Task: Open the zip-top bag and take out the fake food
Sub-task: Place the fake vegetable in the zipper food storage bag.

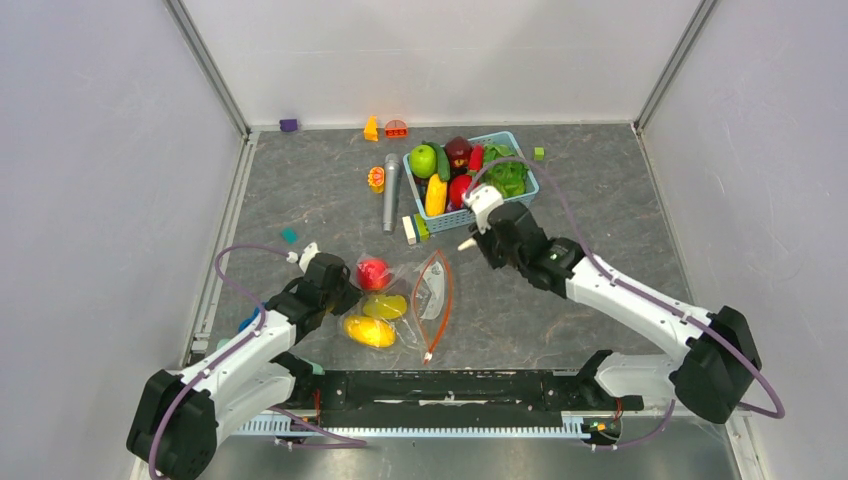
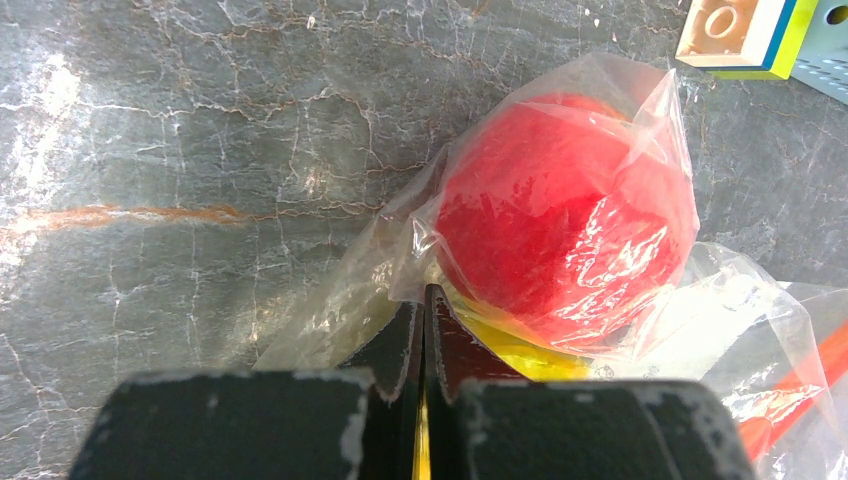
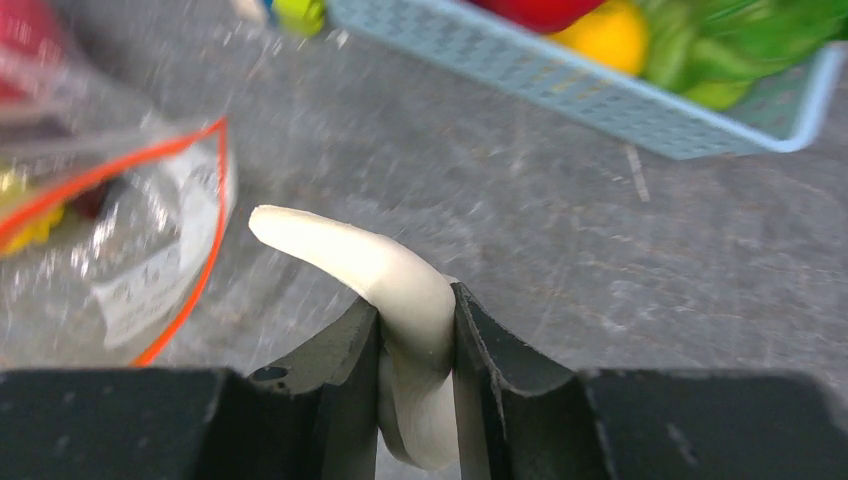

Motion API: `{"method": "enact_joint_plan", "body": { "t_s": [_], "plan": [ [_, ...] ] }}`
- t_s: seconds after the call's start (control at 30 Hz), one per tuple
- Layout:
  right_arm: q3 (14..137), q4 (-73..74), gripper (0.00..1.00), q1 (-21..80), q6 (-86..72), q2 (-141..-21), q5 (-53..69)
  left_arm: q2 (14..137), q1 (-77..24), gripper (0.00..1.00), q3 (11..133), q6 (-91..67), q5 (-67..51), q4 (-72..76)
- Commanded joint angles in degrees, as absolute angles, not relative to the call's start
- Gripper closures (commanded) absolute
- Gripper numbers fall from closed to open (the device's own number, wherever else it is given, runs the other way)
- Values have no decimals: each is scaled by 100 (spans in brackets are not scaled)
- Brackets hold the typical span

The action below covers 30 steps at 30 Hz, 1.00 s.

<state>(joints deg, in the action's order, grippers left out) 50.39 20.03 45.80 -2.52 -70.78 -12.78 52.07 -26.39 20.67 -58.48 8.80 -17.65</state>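
The zip-top bag [image 1: 428, 292] lies on the grey table with its orange-red zip mouth gaping towards the right. Inside it sit fake food pieces: a red round fruit [image 1: 373, 272] and two yellow pieces [image 1: 370, 330]. My left gripper [image 1: 345, 290] is shut on the bag's clear plastic [image 2: 340, 300] just below the red fruit [image 2: 565, 215]. My right gripper [image 1: 468, 240] hovers between the bag and the basket, shut on a curved white piece [image 3: 350, 260] of fake food. The bag's open mouth [image 3: 130, 250] shows at the left of the right wrist view.
A light-blue basket [image 1: 528, 170] at the back holds a green apple [image 1: 423, 160], lettuce [image 1: 508, 178] and other toy produce. A grey microphone-like toy [image 1: 390, 190] and stacked blocks [image 1: 413, 229] lie left of the basket. Small toys [image 1: 384, 128] and a purple block [image 1: 288, 125] line the back wall.
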Motion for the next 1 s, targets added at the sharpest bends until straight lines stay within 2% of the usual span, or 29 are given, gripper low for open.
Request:
{"method": "enact_joint_plan", "body": {
  "t_s": [0.0,0.17,0.37,0.63,0.83,0.97],
  "plan": [
    [5907,1975,74,4117,-514,-7206,-1652,5158,-2646,98,2138,-5823,940,-1703],
    [6984,2017,73,3714,-525,-7899,-1858,5115,-2648,98,2108,-5839,965,-1687],
    [8527,2163,68,3427,-429,-9176,-1887,5088,-2646,98,2103,-5836,946,-1716],
    [10132,2357,67,3229,-46,-10726,-1483,4973,-2647,98,2065,-5879,958,-1752],
    [10184,1907,67,2959,-395,-11098,-285,4996,-2646,98,2064,-5871,950,-1749],
    [10168,1681,66,2953,-458,-11293,-123,4987,-2646,98,2065,-5871,940,-1765]
  ]
}}
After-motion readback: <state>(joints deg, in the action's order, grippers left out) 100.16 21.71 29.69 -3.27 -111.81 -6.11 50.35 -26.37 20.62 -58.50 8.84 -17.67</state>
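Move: The right hand already holds the white vegetable; the blue basket's middle lies about 19 cm ahead of it, 3 cm left and 10 cm below. The toy block stands some 15 cm left and 7 cm ahead of the hand, the microphone about 21 cm left and 15 cm ahead, both lower. From the left hand, still on the bag, the basket is roughly 26 cm ahead and 27 cm right. The right arm carries the held white vegetable about 22 cm forward, rising then sinking, to over the basket. ##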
